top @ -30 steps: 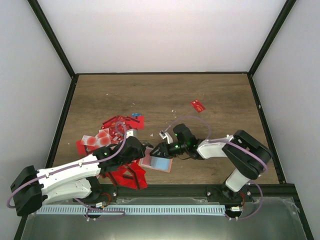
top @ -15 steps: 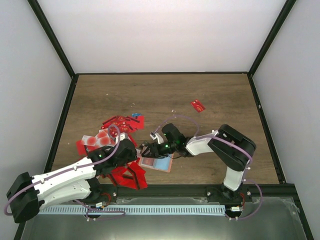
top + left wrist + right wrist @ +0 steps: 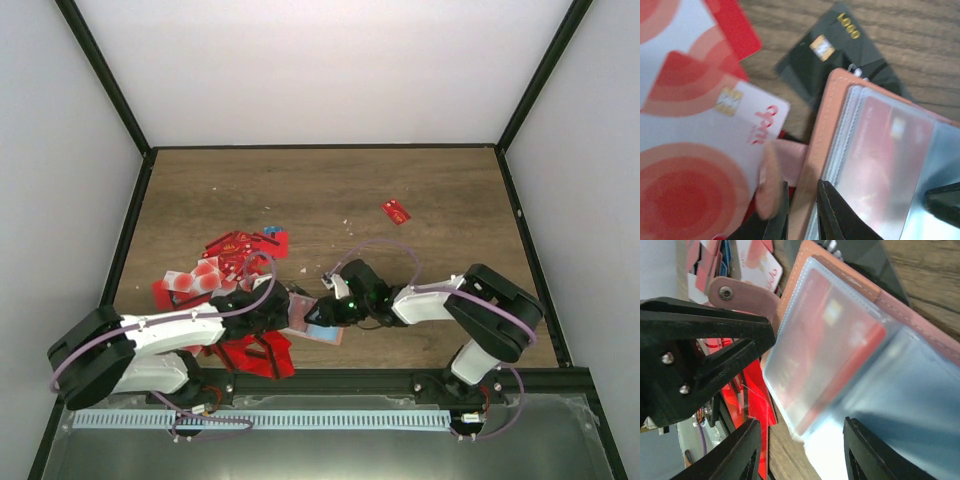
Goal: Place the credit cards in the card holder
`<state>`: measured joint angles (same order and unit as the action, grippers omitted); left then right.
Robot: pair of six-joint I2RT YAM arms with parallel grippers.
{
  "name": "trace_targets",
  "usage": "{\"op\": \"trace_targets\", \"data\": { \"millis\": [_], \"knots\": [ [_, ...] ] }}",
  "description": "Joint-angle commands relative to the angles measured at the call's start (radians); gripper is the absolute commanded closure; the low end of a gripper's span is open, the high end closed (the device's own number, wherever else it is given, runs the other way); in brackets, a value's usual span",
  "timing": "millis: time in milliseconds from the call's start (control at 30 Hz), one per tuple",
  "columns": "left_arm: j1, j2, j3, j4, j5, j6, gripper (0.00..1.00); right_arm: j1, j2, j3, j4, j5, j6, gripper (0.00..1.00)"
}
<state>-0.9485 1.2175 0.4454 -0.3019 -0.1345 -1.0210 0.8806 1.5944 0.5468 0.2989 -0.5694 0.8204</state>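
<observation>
The card holder (image 3: pixel 316 326) lies open near the table's front, salmon outside, with clear sleeves and a light blue inside. A red card (image 3: pixel 840 350) sits in its clear sleeve. My left gripper (image 3: pixel 801 210) is shut on the holder's salmon edge (image 3: pixel 812 165); it also shows in the top view (image 3: pixel 281 311). My right gripper (image 3: pixel 802 450) is open, its fingers either side of the sleeve's corner, meeting the holder from the right (image 3: pixel 328 309). Credit cards lie around: a pink-white card (image 3: pixel 700 150), a black card (image 3: pixel 840 55), and red piles (image 3: pixel 240 248) (image 3: pixel 256 355).
A single red card (image 3: pixel 396 211) lies alone at the far right of the table. More pink-white cards (image 3: pixel 188 282) lie at the left. Small white scraps dot the wood. Black frame rails (image 3: pixel 125 240) bound the table.
Both grippers shifted left about half a second ago and are now back to the right over the holder. The left arm has folded in closer. The holder has barely moved.
</observation>
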Motion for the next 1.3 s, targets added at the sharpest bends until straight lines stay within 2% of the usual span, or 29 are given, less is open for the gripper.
{"op": "trace_targets", "data": {
  "millis": [0,167,367,433,500,633,833,1000,1267],
  "knots": [
    [0.0,0.077,0.002,0.093,0.076,0.014,0.82,0.006,0.02,-0.013,-0.007,0.058,-0.015,0.53],
    [-0.01,0.132,0.005,0.144,0.125,-0.002,0.82,0.0,0.014,-0.003,-0.082,0.13,-0.033,0.53],
    [-0.033,0.128,0.013,0.151,0.15,-0.028,0.83,-0.046,-0.08,-0.028,-0.187,0.199,-0.073,0.53],
    [-0.048,0.099,0.025,0.108,0.135,-0.032,0.83,-0.049,-0.115,-0.03,-0.222,0.22,-0.083,0.52],
    [-0.064,0.057,0.043,0.027,0.098,-0.034,0.78,-0.049,-0.141,-0.028,-0.242,0.217,-0.093,0.52],
    [-0.081,-0.069,0.06,-0.126,0.049,-0.05,0.7,-0.044,-0.183,-0.037,-0.212,0.124,-0.109,0.52],
    [-0.092,-0.268,0.064,-0.396,0.017,-0.11,0.6,0.041,-0.226,-0.01,-0.192,0.099,-0.097,0.51],
    [-0.096,-0.399,0.042,-0.528,0.01,-0.14,0.53,0.121,-0.204,0.01,-0.146,0.099,-0.046,0.51],
    [-0.096,-0.47,-0.05,-0.485,0.026,-0.161,0.51,0.261,-0.065,0.082,-0.053,0.091,0.012,0.51]
  ]
}}
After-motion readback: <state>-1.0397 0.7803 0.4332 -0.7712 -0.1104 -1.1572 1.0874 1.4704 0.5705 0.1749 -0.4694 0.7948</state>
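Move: The card holder is right at the left fingertips: its left edge is beside them, its middle about 6 cm to the right, 2 cm back and 1 cm below. From that hand, the dark card is about 4 cm ahead and 3 to the right, a white card 2 ahead and 4 to the left, the red cards 8 back and 3 to the left. From the right hand, the holder's middle is about 1 cm back and 4 below, and the dark card 5 ahead and 4 to the left. Rightward first, the left hand, nearly shut, slides low about 4 cm against the holder's left edge, pushing it along, while the right hand shifts a similar way right and somewhat forward over it. Then both swing back and left, rising; the left leaves the holder for the red cards, opening to about half, while the right, half open, ends some 6 cm back from its start. ##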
